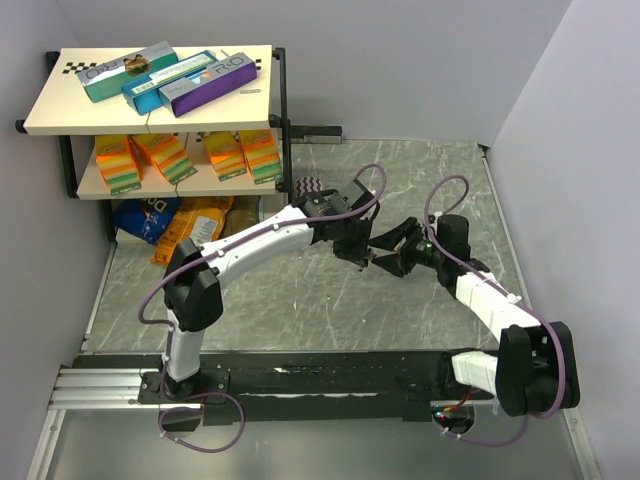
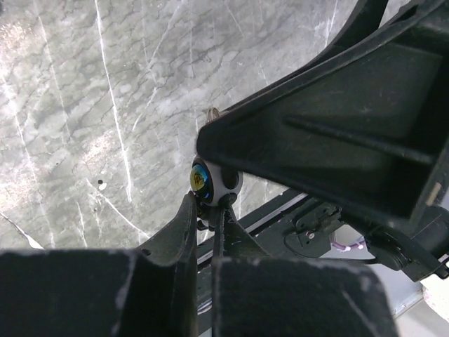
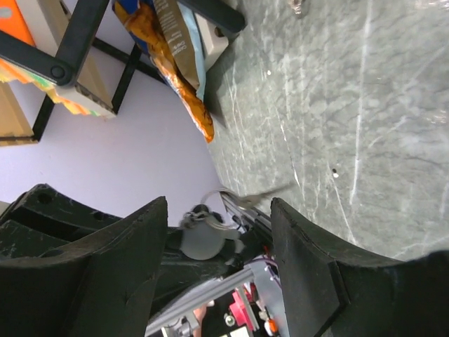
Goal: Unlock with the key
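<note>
My left gripper point(image 1: 362, 255) point(image 2: 210, 207) is shut on a small round grey-white lock point(image 2: 217, 184) with a shiny coloured face, holding it above the marbled table. A wire ring point(image 2: 210, 111) peeks out above the lock. In the right wrist view the lock point(image 3: 203, 239) sits between my right gripper's wide-open fingers point(image 3: 140, 246). A thin silver key point(image 3: 270, 189) on the ring sticks out from it toward the right finger, blurred. My right gripper point(image 1: 388, 252) point(image 3: 219, 203) faces the left one tip to tip and touches neither lock nor key.
A two-level shelf point(image 1: 150, 105) with boxes stands at the back left, with snack bags point(image 1: 180, 225) point(image 3: 175, 56) beneath it. A small chequered object point(image 1: 310, 185) lies behind the left wrist. A black rail point(image 1: 300, 375) runs along the near edge. Walls close the right side.
</note>
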Available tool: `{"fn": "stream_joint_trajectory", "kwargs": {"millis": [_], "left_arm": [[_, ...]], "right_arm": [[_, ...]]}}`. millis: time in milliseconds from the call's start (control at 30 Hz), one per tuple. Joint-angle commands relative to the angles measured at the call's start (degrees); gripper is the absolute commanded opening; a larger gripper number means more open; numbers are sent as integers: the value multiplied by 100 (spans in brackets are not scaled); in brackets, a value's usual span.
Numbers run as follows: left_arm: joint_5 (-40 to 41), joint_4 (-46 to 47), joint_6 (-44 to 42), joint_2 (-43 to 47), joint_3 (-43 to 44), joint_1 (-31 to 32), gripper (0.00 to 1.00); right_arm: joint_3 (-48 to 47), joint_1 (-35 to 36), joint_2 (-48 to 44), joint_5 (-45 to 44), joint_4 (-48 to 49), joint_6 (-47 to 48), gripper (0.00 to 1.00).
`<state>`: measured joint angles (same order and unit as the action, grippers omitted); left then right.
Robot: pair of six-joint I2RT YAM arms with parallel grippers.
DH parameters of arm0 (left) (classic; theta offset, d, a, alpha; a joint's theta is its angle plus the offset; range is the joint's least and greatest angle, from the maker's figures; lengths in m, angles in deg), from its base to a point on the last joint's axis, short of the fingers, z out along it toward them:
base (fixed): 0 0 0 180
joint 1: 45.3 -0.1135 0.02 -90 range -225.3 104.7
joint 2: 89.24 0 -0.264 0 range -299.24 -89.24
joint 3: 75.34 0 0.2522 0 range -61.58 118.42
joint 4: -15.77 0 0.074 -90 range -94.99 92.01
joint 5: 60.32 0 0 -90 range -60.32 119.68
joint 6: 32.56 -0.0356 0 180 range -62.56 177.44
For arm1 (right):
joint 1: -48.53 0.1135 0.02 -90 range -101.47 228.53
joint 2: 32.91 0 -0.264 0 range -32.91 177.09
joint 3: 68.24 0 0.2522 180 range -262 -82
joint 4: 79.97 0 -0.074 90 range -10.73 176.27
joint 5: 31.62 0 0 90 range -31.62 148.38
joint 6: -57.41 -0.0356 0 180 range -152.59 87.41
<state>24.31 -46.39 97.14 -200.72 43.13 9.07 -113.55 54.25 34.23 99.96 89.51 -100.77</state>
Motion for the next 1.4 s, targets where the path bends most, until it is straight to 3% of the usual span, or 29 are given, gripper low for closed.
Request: {"fn": "stream_joint_trajectory", "kwargs": {"millis": [0, 200, 367, 500, 700, 767, 833, 867, 1033, 1133, 1367], "left_arm": [[-193, -46, -94, -93, 322, 39, 1], [-298, 32, -235, -128, 402, 65, 1], [-369, 24, -314, -189, 507, 83, 1], [-351, -64, -375, -286, 656, 74, 1], [-316, -170, -472, -418, 937, 74, 1], [-272, -143, -490, -357, 955, 56, 3], [-237, 49, -516, -191, 798, 13, 10], [-246, 137, -516, -120, 727, -14, 24], [-377, 910, -481, 625, -18, -303, 72], [-325, 1550, -446, 1283, -685, -514, 84], [-789, 3107, -183, 2753, -2050, -937, 88]], "right_arm": [[-360, 149, 141, -19, 352, -160, 67], [-466, 228, 423, -1, 598, -301, 65], [-563, 255, 608, 43, 721, -371, 58], [-624, 255, 661, 52, 721, -354, 45], [-738, 246, 784, 192, 739, -275, 5], [-782, 246, 827, 341, 879, -257, 0], [-826, 237, 854, 499, 1194, -231, 0], [-861, 237, 906, 735, 1544, -213, 0], [-1090, 246, 1083, 1501, 3013, -327, 0], [-1186, 228, 1126, 1817, 3778, -450, 0], [-1556, 237, 1144, 2705, 4430, -362, 0]]}}
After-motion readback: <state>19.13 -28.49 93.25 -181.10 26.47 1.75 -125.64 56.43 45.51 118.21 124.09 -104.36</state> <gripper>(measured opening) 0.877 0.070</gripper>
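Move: The key on its ring with a round fob, still pinched in the shut left gripper, lies about 3 cm to the left of the open right gripper and some 2 cm ahead, level with it. From the left gripper those open fingers are roughly 4 cm to the right, level and no farther out. Below the left gripper by about 17 cm lie the checkered pad, 20 cm ahead and 13 cm left, and the shelf's near foot, 14 cm ahead and 18 cm left. Ease the left gripper about 1.5 cm right to offer the key while you slide the open right gripper some 3 cm forward and left onto it, then shut the right fingers on the key. Only then open the left wide to let go and draw it up and left. Raise the right with the key about 12 cm, tilting its fingertips up some 30 degrees and turning it a little counter-clockwise. ##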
